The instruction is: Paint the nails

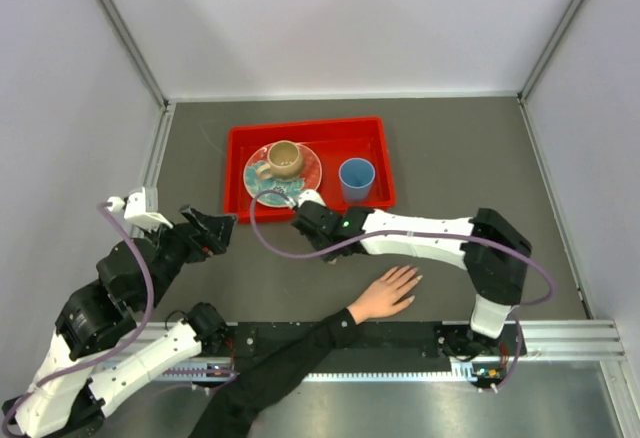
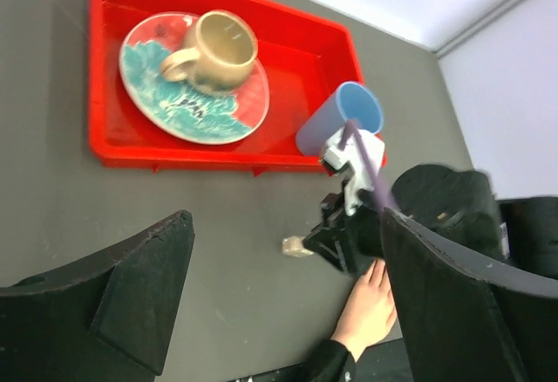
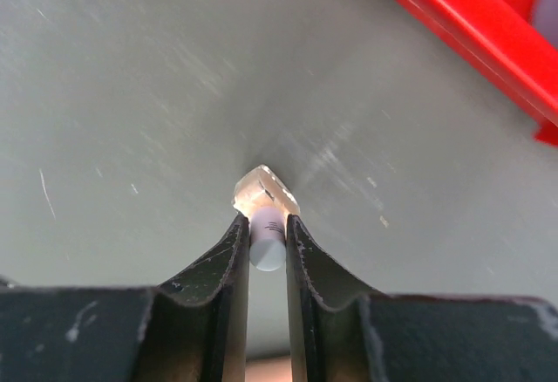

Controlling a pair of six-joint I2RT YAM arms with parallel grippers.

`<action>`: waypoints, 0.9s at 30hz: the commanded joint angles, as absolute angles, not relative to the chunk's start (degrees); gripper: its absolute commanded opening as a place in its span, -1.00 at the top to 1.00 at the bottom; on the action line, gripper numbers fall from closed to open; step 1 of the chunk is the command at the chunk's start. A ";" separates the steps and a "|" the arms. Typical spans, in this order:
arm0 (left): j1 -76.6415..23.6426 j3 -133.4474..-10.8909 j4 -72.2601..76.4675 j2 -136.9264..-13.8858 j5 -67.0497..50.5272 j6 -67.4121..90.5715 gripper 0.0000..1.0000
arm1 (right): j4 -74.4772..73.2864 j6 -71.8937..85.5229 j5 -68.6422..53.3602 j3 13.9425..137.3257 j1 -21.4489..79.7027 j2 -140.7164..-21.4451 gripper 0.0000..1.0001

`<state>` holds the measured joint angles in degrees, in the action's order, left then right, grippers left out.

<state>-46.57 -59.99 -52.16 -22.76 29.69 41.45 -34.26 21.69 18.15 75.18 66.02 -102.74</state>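
A light-skinned hand point(image 1: 385, 296) with a black sleeve lies palm down at the table's near edge, fingers spread toward the upper right. Its nails point(image 1: 414, 277) are too small to make out. My right gripper point(image 1: 303, 222) is low over the table just left of the hand. In the right wrist view it point(image 3: 268, 225) is shut on the white cap point(image 3: 268, 244) of a small clear nail polish bottle point(image 3: 264, 188) that is just above the table. The bottle also shows in the left wrist view point(image 2: 296, 246). My left gripper point(image 1: 218, 230) is open and empty, left of the bottle.
A red tray point(image 1: 238, 153) stands at the back with a patterned plate point(image 1: 305, 178), a tan mug point(image 1: 283, 160) on it, and a blue cup point(image 1: 356, 178). Grey walls close in the table on three sides. A black rail runs along the near edge.
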 commanded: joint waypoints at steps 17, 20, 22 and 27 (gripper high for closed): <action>-46.58 -43.76 1.23 -43.66 -35.50 11.00 -0.60 | -53.00 7.65 -15.98 79.80 46.05 -66.89 1.00; -46.58 -45.78 1.05 -48.94 -37.96 6.86 -0.52 | -53.35 7.47 -17.40 80.07 45.97 -65.39 1.00; -46.58 -45.97 1.84 -51.14 -41.65 5.01 -0.45 | -53.61 7.56 -18.01 80.50 46.14 -64.78 1.00; -46.58 -47.11 3.24 -55.81 -42.28 2.73 -0.33 | -54.84 6.95 -21.09 82.18 46.05 -63.99 1.00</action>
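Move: The right fingers already pinch the nail polish bottle's cap, its body about 3 cm below, 1 cm ahead and 1 cm left. The rubber hand lies some 13 cm right and 8 cm back of them, 4 cm lower; the blue cup 14 cm ahead, 6 cm right, 3 cm lower. From the open left hand the bottle is about 19 cm right, 5 cm ahead and 27 cm below. Right hand lifts its bottle some 20 cm and rightward; left turns clockwise, sweeping 23 cm right towards it. ##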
